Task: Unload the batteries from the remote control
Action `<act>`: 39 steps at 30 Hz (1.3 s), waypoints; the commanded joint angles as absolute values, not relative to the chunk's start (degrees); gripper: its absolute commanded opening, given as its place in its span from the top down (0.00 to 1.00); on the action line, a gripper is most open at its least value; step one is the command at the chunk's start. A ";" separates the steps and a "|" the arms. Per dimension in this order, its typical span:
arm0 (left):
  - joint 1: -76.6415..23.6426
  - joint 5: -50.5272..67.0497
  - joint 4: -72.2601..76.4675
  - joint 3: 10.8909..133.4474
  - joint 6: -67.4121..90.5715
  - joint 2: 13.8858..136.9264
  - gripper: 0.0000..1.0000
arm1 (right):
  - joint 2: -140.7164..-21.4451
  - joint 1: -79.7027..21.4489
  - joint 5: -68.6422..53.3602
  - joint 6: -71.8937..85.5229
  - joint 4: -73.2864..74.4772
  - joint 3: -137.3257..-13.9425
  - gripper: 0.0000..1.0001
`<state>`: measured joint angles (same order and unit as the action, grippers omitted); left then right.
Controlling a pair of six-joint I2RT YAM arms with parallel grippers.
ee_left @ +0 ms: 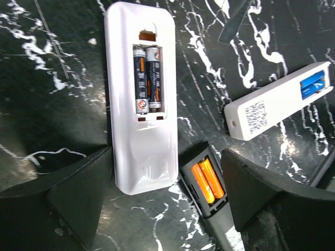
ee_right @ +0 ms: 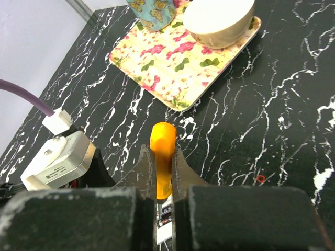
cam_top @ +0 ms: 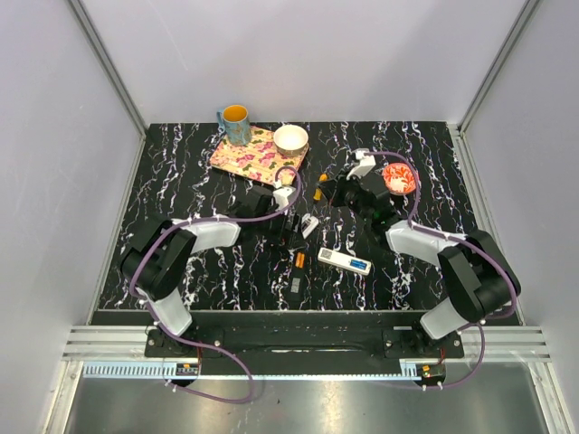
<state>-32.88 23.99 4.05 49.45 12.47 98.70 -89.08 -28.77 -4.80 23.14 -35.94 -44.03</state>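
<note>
In the left wrist view a white remote control (ee_left: pixel 138 141) lies back up with its compartment open, and two dark batteries (ee_left: pixel 147 78) sit in it. Beside it, a grey remote (ee_left: pixel 207 183) holds two orange batteries (ee_left: pixel 208 180). A second white remote (ee_left: pixel 277 104) shows blue cells (ee_left: pixel 313 86). My left gripper (ee_left: pixel 167 196) is open just above the table. Its fingers (ee_left: pixel 78 193) stand either side of the near ends of the first white remote and the grey remote. My right gripper (ee_right: pixel 162 151) is shut on a small orange-handled tool (ee_right: pixel 163 141), held above the table.
A floral tray (cam_top: pixel 249 158) at the back carries a cream bowl (cam_top: pixel 291 138), with a blue mug (cam_top: pixel 234 122) at its corner. A small red bowl (cam_top: pixel 399 177) stands at the right. A flat black bar (cam_top: pixel 296 287) lies near the front edge.
</note>
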 commanded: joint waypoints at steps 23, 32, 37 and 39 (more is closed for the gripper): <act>-39.37 32.61 27.59 61.25 37.88 114.52 0.15 | -72.52 -24.79 7.46 18.72 -24.61 -40.25 1.00; -39.11 36.21 35.17 61.00 35.87 112.69 0.14 | -67.50 -23.91 11.07 17.40 -20.31 -40.17 1.00; -39.11 25.43 18.69 60.73 16.82 103.99 0.09 | -65.48 -23.82 11.16 16.61 -18.20 -40.25 1.00; -39.11 19.38 14.44 62.39 6.75 103.10 0.07 | -65.13 -23.73 10.20 15.65 -17.23 -40.17 1.00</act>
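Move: The remote control, white, lies under and just beyond the left hand's open fingers, its middle about 5 cm ahead, 4 cm to the right and 2 cm below. The black remote with orange batteries sits some 10 cm back and 2 cm right of that hand, the blue-battery remote 5 cm back and 17 cm right. From the right hand, already holding the orange screwdriver, the remote control is roughly 6 cm back, 5 cm left and 15 cm down. Rightward and low over the table, the left hand sweeps about 12 cm with its fingers still wide, pushing the white remote control along and around, fingertips tilting up towards the right; it ends lifting, easing slightly back left. The right hand, keeping its grip on the screwdriver, withdraws some 10 cm right and rises 5 cm, turning clockwise. ##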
